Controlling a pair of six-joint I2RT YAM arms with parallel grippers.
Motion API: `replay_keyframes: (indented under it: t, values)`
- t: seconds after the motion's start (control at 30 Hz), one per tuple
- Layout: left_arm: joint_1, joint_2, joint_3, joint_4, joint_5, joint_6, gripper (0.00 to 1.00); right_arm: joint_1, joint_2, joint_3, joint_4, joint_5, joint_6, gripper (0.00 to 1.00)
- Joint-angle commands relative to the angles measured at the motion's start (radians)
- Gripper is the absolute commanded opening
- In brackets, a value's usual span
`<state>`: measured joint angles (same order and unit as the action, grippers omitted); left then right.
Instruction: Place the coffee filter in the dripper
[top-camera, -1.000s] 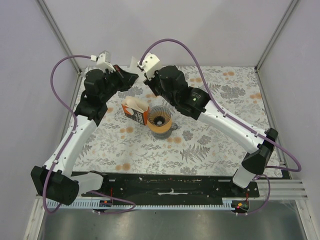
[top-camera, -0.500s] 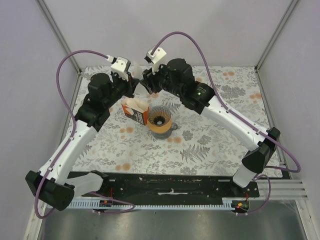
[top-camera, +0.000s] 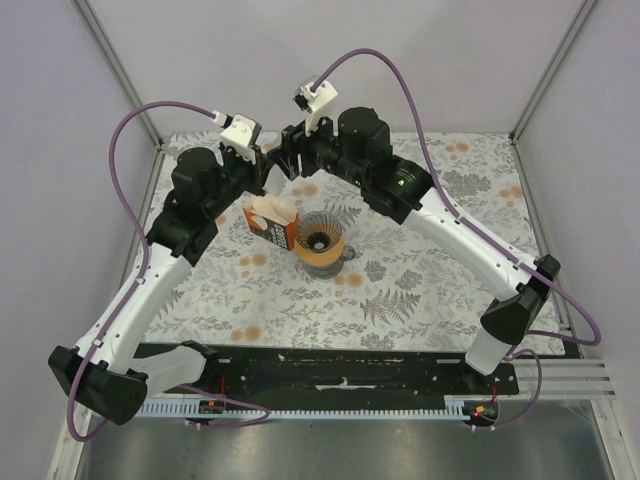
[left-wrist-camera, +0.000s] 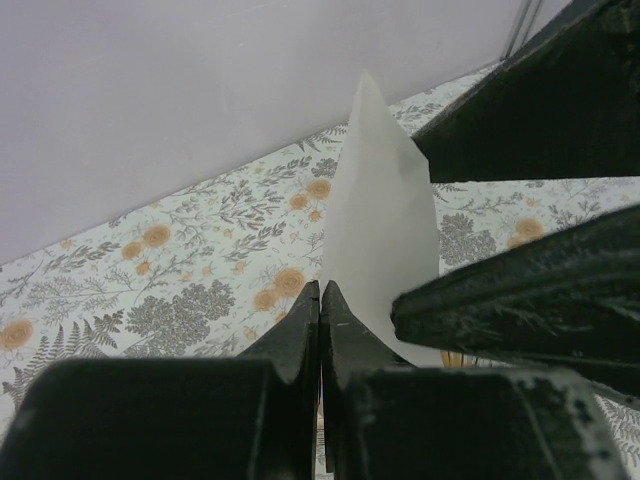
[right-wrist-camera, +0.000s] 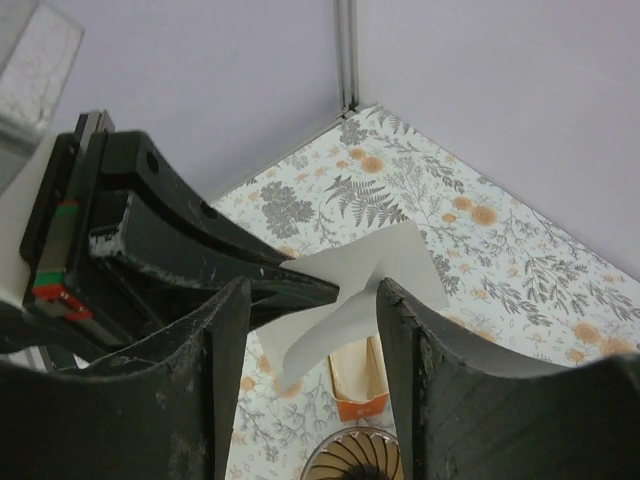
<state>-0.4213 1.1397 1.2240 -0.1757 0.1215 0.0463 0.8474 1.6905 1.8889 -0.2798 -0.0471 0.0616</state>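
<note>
The coffee filter (left-wrist-camera: 385, 250), a thin white folded paper, is held in the air near the back of the table. My left gripper (left-wrist-camera: 321, 290) is shut on its edge. In the right wrist view the coffee filter (right-wrist-camera: 350, 290) hangs between the spread fingers of my right gripper (right-wrist-camera: 315, 285), which is open; its right finger touches the paper. In the top view the two grippers, left (top-camera: 262, 165) and right (top-camera: 285, 160), meet tip to tip. The dripper (top-camera: 320, 240), a ribbed grey cone on a tan collar, stands on the table below, with nothing in it.
An orange carton (top-camera: 272, 222) of cream papers stands just left of the dripper, touching or nearly touching it. The table has a floral cloth (top-camera: 420, 290). Grey walls and a metal corner post (right-wrist-camera: 345, 50) close the back.
My right gripper's jaws have opened off the filter. Both arms stayed close to each other at the back of the table and still meet there.
</note>
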Motion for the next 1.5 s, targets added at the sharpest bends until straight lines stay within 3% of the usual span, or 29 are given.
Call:
replay_keyframes:
  t: [0.0, 0.17, 0.37, 0.6, 0.7, 0.87, 1.07, 1.17, 1.27, 1.37, 1.47]
  values:
    - [-0.005, -0.014, 0.017, 0.050, -0.023, 0.043, 0.02, 0.007, 0.032, 0.068, 0.008, 0.128, 0.064, 0.58]
    - [-0.005, -0.014, 0.023, 0.058, -0.062, 0.040, 0.02, 0.007, 0.032, 0.036, 0.001, 0.225, 0.067, 0.57]
    - [-0.007, -0.011, 0.023, 0.061, -0.100, 0.043, 0.02, 0.007, 0.041, -0.005, -0.010, 0.211, 0.109, 0.54]
    - [-0.008, -0.020, 0.022, 0.065, -0.115, 0.044, 0.02, -0.018, 0.054, -0.017, 0.001, 0.208, 0.139, 0.14]
    - [-0.007, -0.026, 0.019, 0.068, -0.155, 0.064, 0.02, -0.056, 0.040, -0.042, -0.001, 0.201, 0.173, 0.06]
    - [-0.008, -0.035, 0.005, 0.087, -0.129, 0.078, 0.02, -0.096, 0.014, -0.077, 0.063, 0.110, 0.221, 0.09]
    - [-0.008, -0.035, -0.003, 0.120, -0.069, 0.035, 0.02, -0.093, 0.041, -0.071, 0.117, -0.016, 0.277, 0.35]
    - [-0.008, -0.043, -0.014, 0.151, -0.057, 0.014, 0.02, -0.093, 0.044, -0.076, 0.134, -0.028, 0.290, 0.41]
    - [-0.008, -0.043, -0.018, 0.171, -0.056, -0.023, 0.02, -0.093, 0.057, -0.070, 0.137, -0.037, 0.303, 0.40]
    - [-0.008, -0.044, -0.018, 0.171, -0.071, -0.036, 0.02, -0.100, 0.052, -0.068, 0.116, -0.002, 0.307, 0.16]
    - [-0.008, -0.054, -0.018, 0.159, -0.152, 0.007, 0.02, -0.136, 0.020, -0.105, 0.087, 0.039, 0.308, 0.00]
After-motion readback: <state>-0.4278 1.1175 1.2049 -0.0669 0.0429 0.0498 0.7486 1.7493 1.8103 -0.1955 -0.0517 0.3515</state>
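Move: My left fingers already pinch the coffee filter, whose middle lies some 2 cm ahead of them and 3 cm to the right, roughly level. From my open right hand it is about 3 cm ahead, 1 cm left and 4 cm lower. Beneath the right hand the dripper stands roughly 1 cm ahead, 4 cm right and 30 cm down; the filter box is about 8 cm ahead, 9 cm left and 36 cm down. I bring my open right hand down about 6 cm and forward as much, slightly right, tipping its fingers down and closing them almost fully around the free part of the filter. Then I part them again, ease up and back left a couple of centimetres, and close to pinch the paper. My left hand keeps its grip, swings slightly left and partly back, then rises about 2 cm. ##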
